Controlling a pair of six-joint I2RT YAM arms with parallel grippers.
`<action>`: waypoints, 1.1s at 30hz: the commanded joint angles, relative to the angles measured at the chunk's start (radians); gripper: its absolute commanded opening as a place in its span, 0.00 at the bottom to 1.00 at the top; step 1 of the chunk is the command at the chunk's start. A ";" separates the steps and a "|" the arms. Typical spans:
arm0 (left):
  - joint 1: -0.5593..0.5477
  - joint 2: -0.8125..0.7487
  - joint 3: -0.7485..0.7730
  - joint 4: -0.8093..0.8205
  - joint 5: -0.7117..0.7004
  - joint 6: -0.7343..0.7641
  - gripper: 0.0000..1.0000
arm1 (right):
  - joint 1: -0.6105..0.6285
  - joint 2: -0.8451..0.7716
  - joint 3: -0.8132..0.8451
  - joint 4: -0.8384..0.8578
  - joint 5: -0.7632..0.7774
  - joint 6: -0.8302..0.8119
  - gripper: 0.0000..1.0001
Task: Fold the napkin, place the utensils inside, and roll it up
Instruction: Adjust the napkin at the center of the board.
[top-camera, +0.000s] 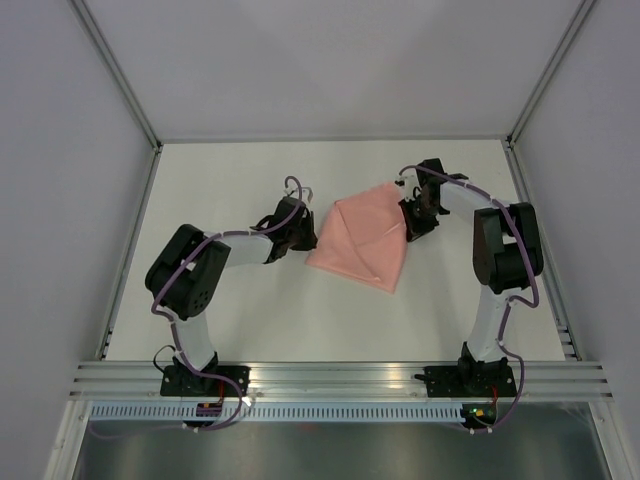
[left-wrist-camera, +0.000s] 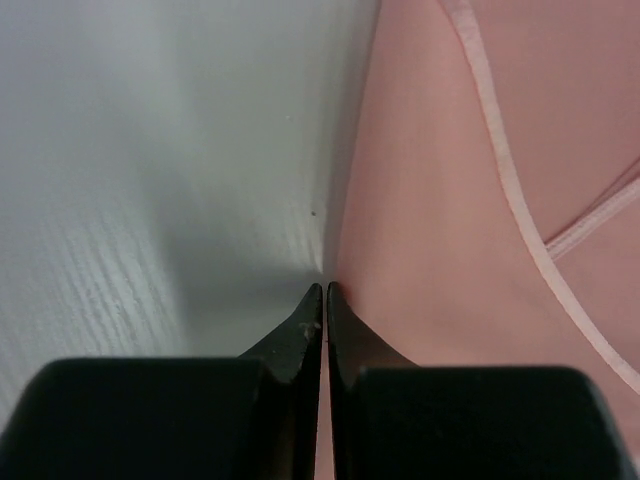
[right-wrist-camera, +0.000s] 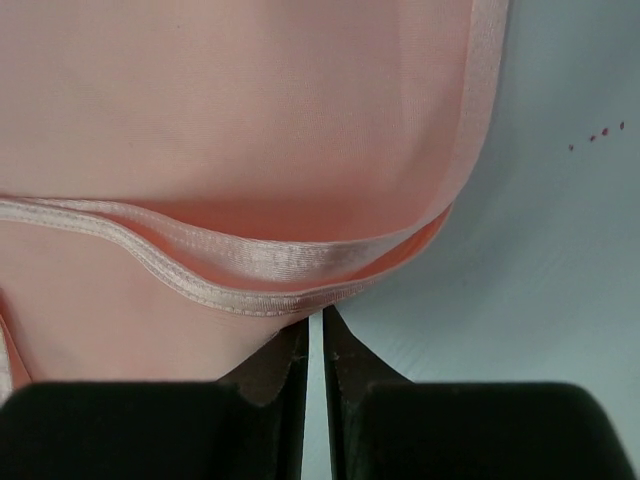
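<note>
The salmon-pink napkin (top-camera: 358, 238) lies partly folded in the middle of the white table, with one layer turned over another. My left gripper (top-camera: 300, 226) is at its left edge. In the left wrist view the gripper (left-wrist-camera: 324, 288) has its jaws almost together, with pink cloth (left-wrist-camera: 450, 200) showing in the slit. My right gripper (top-camera: 414, 216) is at the napkin's right edge. In the right wrist view that gripper (right-wrist-camera: 322, 312) is closed to a narrow slit, and two hemmed layers (right-wrist-camera: 250, 270) meet at the fingertips. No utensils are in view.
The white table (top-camera: 240, 310) is bounded by grey walls and metal frame rails (top-camera: 340, 375). Both arm bases stand at the near edge.
</note>
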 joint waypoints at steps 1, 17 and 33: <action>-0.033 -0.020 -0.060 0.008 -0.003 -0.072 0.07 | 0.028 0.049 0.056 -0.026 0.068 0.000 0.15; -0.100 -0.201 -0.238 0.028 -0.139 -0.107 0.17 | 0.045 0.067 0.149 -0.034 0.156 -0.023 0.26; -0.060 -0.646 -0.101 -0.171 -0.149 0.097 0.48 | 0.051 -0.371 0.005 -0.005 -0.002 -0.285 0.51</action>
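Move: Right at the left hand's shut fingertips is the folded napkin's left edge; the napkin's middle lies about 12 cm to that hand's right and 2 cm farther out, with its near left corner 4 cm back and 2 cm left. The right hand is at the opposite edge, the middle some 10 cm to its left and 1 cm ahead, the near right corner 13 cm back and 3 cm left, the far tip 13 cm ahead and 4 cm left. Everything is about 1 cm below the fingertips. Turning the napkin between them, the left fingertips push its left edge back about 6 cm while the right ones push the right edge some 4 cm forward and slightly left, both staying low. Then each hand eases outward off the cloth, opens its fingers about halfway and rises well over 10 cm, its fingers tilting up some 20 degrees. ##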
